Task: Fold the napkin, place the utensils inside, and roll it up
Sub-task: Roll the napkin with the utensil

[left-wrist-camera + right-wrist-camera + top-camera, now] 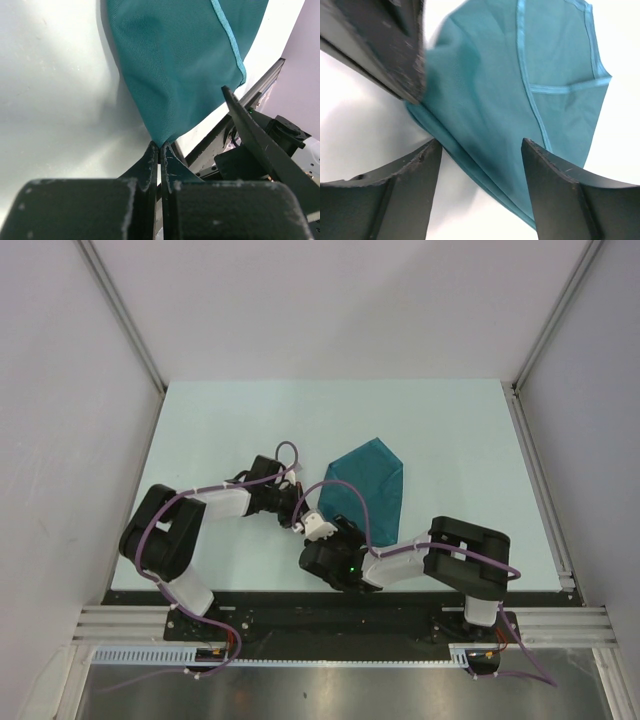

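Observation:
The teal napkin (368,488) lies partly folded on the white table, its near-left corner lifted. In the left wrist view my left gripper (160,146) is shut on that corner of the napkin (185,65), and the cloth hangs stretched away from the fingertips. My right gripper (480,145) stands open just beside it, its two fingers astride the lower folded edge of the napkin (520,90) without pinching it. From above, the left gripper (296,508) and right gripper (325,523) sit close together at the napkin's near-left side. The utensils are out of view.
The white table (230,420) is walled by grey panels left, right and behind. A metal rail (540,480) runs along its right edge. Both arm bases sit on the black bar at the near edge. One right finger (250,135) shows close to the left gripper.

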You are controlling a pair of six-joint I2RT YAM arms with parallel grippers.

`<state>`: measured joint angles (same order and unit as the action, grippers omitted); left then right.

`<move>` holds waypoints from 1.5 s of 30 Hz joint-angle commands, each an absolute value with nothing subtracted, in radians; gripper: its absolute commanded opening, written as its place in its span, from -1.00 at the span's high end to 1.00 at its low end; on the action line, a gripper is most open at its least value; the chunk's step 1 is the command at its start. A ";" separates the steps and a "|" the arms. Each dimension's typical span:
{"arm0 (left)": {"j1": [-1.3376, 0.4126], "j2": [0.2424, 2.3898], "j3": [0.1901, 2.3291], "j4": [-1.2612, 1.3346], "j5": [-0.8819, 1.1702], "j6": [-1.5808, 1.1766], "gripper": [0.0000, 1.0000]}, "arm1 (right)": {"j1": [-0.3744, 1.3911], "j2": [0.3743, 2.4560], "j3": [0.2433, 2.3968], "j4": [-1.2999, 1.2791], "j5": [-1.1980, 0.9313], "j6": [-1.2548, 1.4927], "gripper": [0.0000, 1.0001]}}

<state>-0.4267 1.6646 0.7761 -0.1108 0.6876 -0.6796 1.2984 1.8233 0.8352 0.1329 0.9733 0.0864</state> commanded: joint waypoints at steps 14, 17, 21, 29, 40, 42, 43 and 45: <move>-0.403 1.655 0.808 -0.117 0.709 -0.655 1.00 | 1.290 1.779 0.776 -0.094 0.959 0.247 0.01; -0.403 1.655 0.816 -0.121 0.703 -0.652 0.99 | 1.295 1.782 0.776 -0.075 0.924 0.213 0.18; -0.403 1.641 0.810 -0.103 0.680 -0.663 0.79 | 1.292 1.795 0.795 -0.072 0.855 0.150 0.41; -0.396 1.503 0.733 -0.057 0.502 -0.690 -0.09 | 1.215 1.741 0.827 -0.109 0.640 0.065 0.76; -0.416 1.364 0.680 -0.069 0.275 -0.603 -0.41 | 0.948 1.684 0.968 -0.305 0.089 0.003 0.89; -0.445 1.342 0.675 -0.064 0.235 -0.578 -0.42 | 0.881 1.704 1.009 -0.345 -0.042 0.003 0.93; -0.455 1.336 0.673 -0.066 0.220 -0.566 -0.41 | 0.859 1.727 1.023 -0.362 -0.078 0.003 0.95; -0.495 1.319 0.672 -0.071 0.180 -0.534 -0.42 | 0.810 1.747 1.064 -0.403 -0.170 -0.028 0.97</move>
<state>-0.4374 1.3735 0.6788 -0.0879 0.2836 -0.6147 0.8803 1.7061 0.9806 -0.3023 0.0994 0.0166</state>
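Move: The napkin's near edge, where the right fingers will shut, lies about 1 cm back, 3 cm right and 2 cm below the open right hand, and some 3 cm back, 8 cm right and 2 cm below the left hand. Its left corner is already pinched in the left fingers, roughly 2 cm ahead and 5 cm left of the right hand. The napkin's far tip is about 19 cm ahead and 7 cm right of the right hand. The napkin's near edge is taken over by the right gripper, which slides about 3.5 cm right, away from the left fingers, sinks a little and closes on the cloth, then draws it some 2.5 cm forward while tipping down about 35 degrees. The left fingers hold the corner until the right has nearly shut, then open wide and withdraw left, forward and slightly up. ##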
